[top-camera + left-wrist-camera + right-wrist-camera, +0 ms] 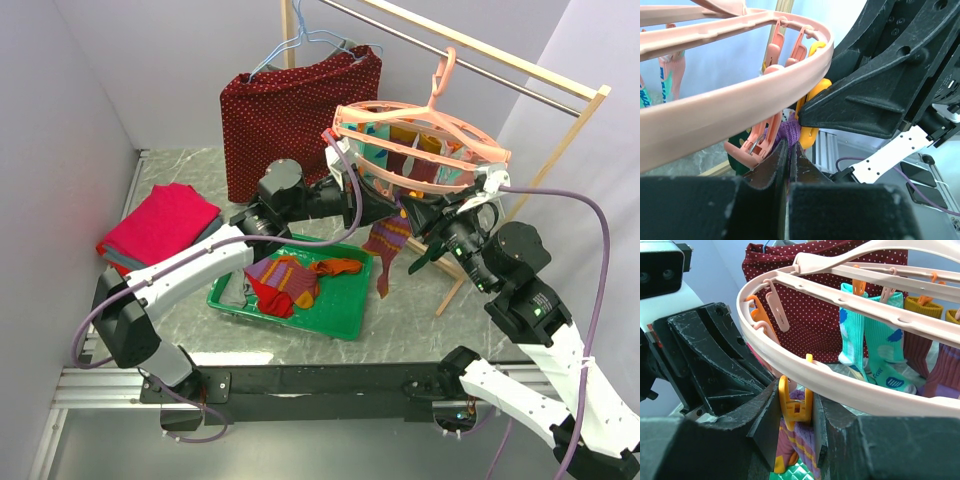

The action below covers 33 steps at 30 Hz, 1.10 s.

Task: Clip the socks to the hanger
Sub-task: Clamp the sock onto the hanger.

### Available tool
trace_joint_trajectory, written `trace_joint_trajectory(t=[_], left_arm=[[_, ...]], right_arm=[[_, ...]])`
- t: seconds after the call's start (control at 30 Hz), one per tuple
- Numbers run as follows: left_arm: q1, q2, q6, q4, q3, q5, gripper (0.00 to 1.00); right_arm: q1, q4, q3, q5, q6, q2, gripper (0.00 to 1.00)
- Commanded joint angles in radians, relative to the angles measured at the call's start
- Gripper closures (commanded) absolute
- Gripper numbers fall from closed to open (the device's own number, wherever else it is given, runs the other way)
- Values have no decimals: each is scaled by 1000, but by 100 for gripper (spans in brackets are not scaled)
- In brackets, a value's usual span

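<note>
The salmon-pink hanger [420,135] hangs from the rod by its hook. A purple-orange striped sock [386,248] dangles under its near rim. My left gripper [378,207] is shut on the sock's purple top edge [789,134], just below the ring [740,100]. My right gripper [418,218] is shut on an orange clip peg [795,397] under the ring [850,390], with the striped sock [802,442] below the peg. The peg also shows in the left wrist view [812,112]. More socks [290,282] lie in the green tray [340,320].
Teal socks [872,340] and maroon socks [920,357] hang clipped on the hanger's far side. A dark-red dotted cloth [295,115] hangs on a blue wire hanger behind. A pink-red cloth stack [160,225] lies at left. A wooden rack post [535,185] stands at right.
</note>
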State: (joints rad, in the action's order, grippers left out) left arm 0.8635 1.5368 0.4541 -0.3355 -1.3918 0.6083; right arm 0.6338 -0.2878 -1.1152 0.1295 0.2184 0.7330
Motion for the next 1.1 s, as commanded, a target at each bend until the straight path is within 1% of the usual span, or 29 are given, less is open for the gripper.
trace_joint_trajectory(t=[0.0, 0.07, 0.1, 0.13, 0.17, 0.2, 0.23, 0.3, 0.33, 0.37, 0.43, 0.47, 0.6, 0.63, 0.67, 0.7, 0.73, 0.83, 0.93, 0.97, 1.0, 1.07], left_arm=[[6, -20, 31, -92, -36, 31, 94], [6, -23, 37, -97, -32, 28, 92], [6, -23, 37, -94, -32, 27, 91], [6, -21, 34, -92, -33, 27, 90], [6, -20, 35, -91, -33, 25, 88], [6, -18, 35, -89, -33, 24, 86], [8, -17, 37, -86, -33, 22, 82], [8, -17, 31, -73, -30, 13, 76], [11, -20, 18, -59, -27, 10, 68], [9, -23, 14, -54, -18, 4, 64], [11, -38, 3, -48, 0, -11, 52], [11, -46, -2, -45, 5, -19, 49], [11, -93, -25, -17, 30, -64, 32], [11, -102, -41, -8, 39, -70, 24], [9, -113, -49, 6, 46, -79, 21], [11, -131, -61, 12, 54, -90, 14], [11, -141, -66, 18, 72, -113, 12], [11, -168, -84, 38, 102, -146, 4], [9, -182, -83, 44, 120, -160, 1], [11, -185, -81, 39, 126, -160, 0], [9, -185, -81, 38, 131, -165, 3], [9, -179, -83, 41, 134, -171, 4]], right_arm=[[-6, 21, 11, -28, -17, -11, 100], [-6, 19, 9, -30, -17, -11, 100], [-6, 18, 9, -30, -19, -9, 96], [-5, 16, 6, -28, -20, -9, 91], [-6, 13, 6, -22, -22, -10, 76], [-6, 12, 3, -19, -22, -12, 71], [-6, 10, 3, -13, -24, -17, 69], [-6, 4, 0, 2, -27, -23, 64], [-8, 1, 0, 8, -30, -29, 62], [-8, -2, 0, 13, -30, -32, 57], [-8, -5, 3, 33, -30, -43, 52], [-8, -10, 5, 41, -30, -46, 50], [-9, -20, 8, 88, -28, -57, 46], [-8, -24, 9, 96, -30, -61, 45], [-9, -31, 9, 107, -31, -63, 43], [-11, -36, 9, 120, -33, -64, 42], [-11, -42, 9, 145, -34, -66, 41], [-17, -57, 8, 200, -44, -69, 40], [-23, -76, 5, 235, -50, -70, 38], [-26, -83, 5, 249, -50, -70, 38], [-31, -86, 5, 257, -53, -72, 38], [-34, -91, 2, 268, -51, -75, 37]])
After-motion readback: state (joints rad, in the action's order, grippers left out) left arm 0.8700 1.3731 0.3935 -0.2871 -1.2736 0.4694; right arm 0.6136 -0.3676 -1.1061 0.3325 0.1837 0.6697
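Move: The yellow clip sits right between the right hand's fingertips, and the left hand, holding the striped sock's cuff at its jaws, has it about 2 cm to the right and 1 cm back, 1 cm higher. From the right hand, a pink clip hangs roughly 3 cm ahead and 2 cm left; an orange clip is on the ring some 6 cm ahead and 6 cm left, 2 cm up; the teal socks hang about 14 cm ahead and 6 cm left, slightly lower. Leftward, away from the yellow clip, the left hand draws back some 3.5 cm after spreading its almost shut fingers wide and letting go of the striped sock's cuff. The right hand eases its squeeze on the clip by opening further, then travels about 5 cm to the right while turning clockwise, the clip still between its spread fingertips. ##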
